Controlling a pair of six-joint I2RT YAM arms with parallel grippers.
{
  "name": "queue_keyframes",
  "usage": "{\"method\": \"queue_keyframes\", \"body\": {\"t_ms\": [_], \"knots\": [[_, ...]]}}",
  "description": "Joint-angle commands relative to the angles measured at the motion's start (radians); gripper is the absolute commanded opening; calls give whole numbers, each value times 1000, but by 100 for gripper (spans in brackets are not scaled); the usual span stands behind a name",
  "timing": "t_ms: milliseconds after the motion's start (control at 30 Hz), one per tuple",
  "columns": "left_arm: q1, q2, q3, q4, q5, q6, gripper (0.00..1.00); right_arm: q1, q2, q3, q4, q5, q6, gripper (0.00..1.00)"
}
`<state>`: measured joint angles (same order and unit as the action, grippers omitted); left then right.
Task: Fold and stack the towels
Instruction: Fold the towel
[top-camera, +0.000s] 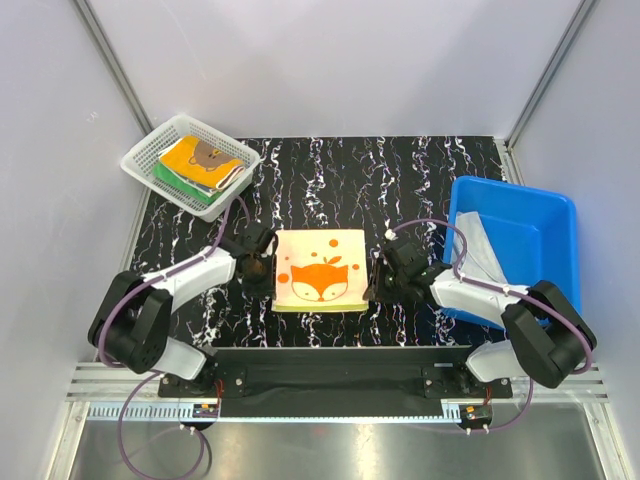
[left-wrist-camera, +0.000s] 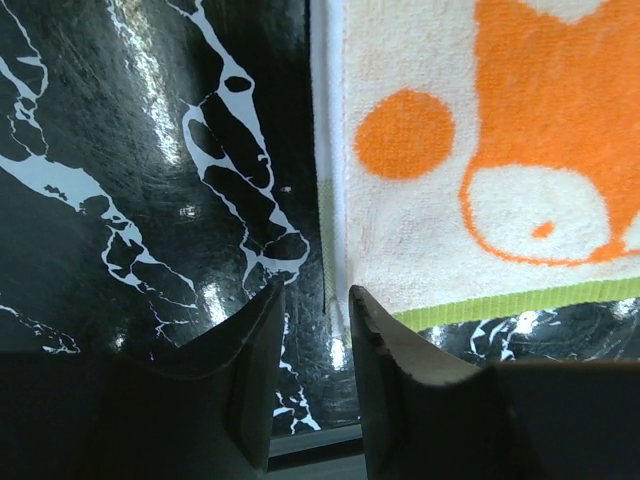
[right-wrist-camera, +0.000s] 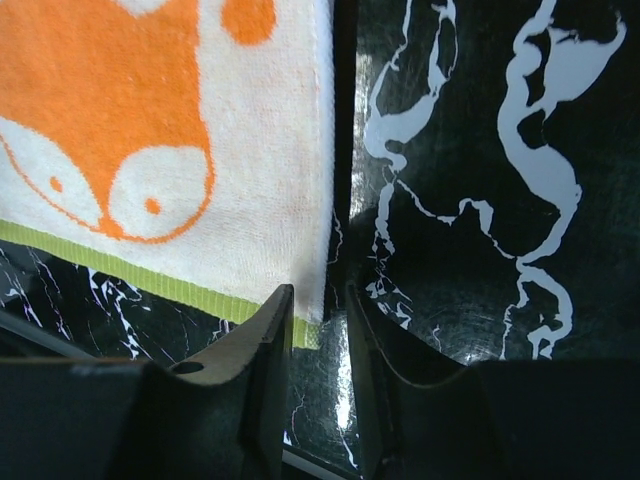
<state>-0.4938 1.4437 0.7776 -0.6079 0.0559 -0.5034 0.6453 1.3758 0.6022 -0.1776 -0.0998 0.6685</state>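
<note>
A folded cream towel with an orange fox print (top-camera: 320, 268) lies flat in the middle of the black marbled table (top-camera: 330, 170). My left gripper (top-camera: 260, 258) sits low at its left edge. In the left wrist view the left gripper (left-wrist-camera: 315, 290) is open, with the towel's (left-wrist-camera: 480, 150) green-trimmed corner between the fingers. My right gripper (top-camera: 386, 268) sits at the towel's right edge. In the right wrist view the right gripper (right-wrist-camera: 320, 290) is open beside the towel's (right-wrist-camera: 150, 130) corner and holds nothing.
A white mesh basket (top-camera: 140, 165) at the back left holds folded towels, a yellow bear one (top-camera: 203, 158) on top of a green one (top-camera: 165, 172). A blue tub (top-camera: 545, 205) at the right holds a pale grey cloth (top-camera: 480, 245). Grey walls enclose the table.
</note>
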Motion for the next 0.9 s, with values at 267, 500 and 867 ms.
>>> {"method": "queue_keyframes", "body": {"t_ms": [267, 500, 867], "knots": [[-5, -29, -32, 68, 101, -23, 35, 37, 48, -19, 92, 0, 59, 34], [-6, 7, -38, 85, 104, -20, 16, 40, 37, -30, 90, 11, 62, 36], [-3, -19, 52, -41, 35, 3, 0, 40, 68, -15, 93, 8, 56, 41]]}}
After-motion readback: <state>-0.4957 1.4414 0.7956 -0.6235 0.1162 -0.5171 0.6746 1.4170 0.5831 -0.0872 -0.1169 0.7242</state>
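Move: The folded fox towel's near left corner lies about 1 cm to the left hand's right, 2 cm back and 1 cm below its parted fingertips; the fox face is some 10 cm to that hand's right and 3 cm ahead. From the right hand the near right corner is roughly 2 cm back, 1 cm left and 1 cm below, with the blue bin's middle about 30 cm to the right and 10 cm ahead. The towel's near left corner is taken by the left hand, which lifts about 1 cm while shifting 1 cm right, dips some 2 cm and draws back 1 cm, shuts its fingers on the edge, then rises about 1.5 cm. Over the near right corner, the right hand slides about 1.5 cm left and sinks slightly, its fingers staying part-open astride the side edge. ##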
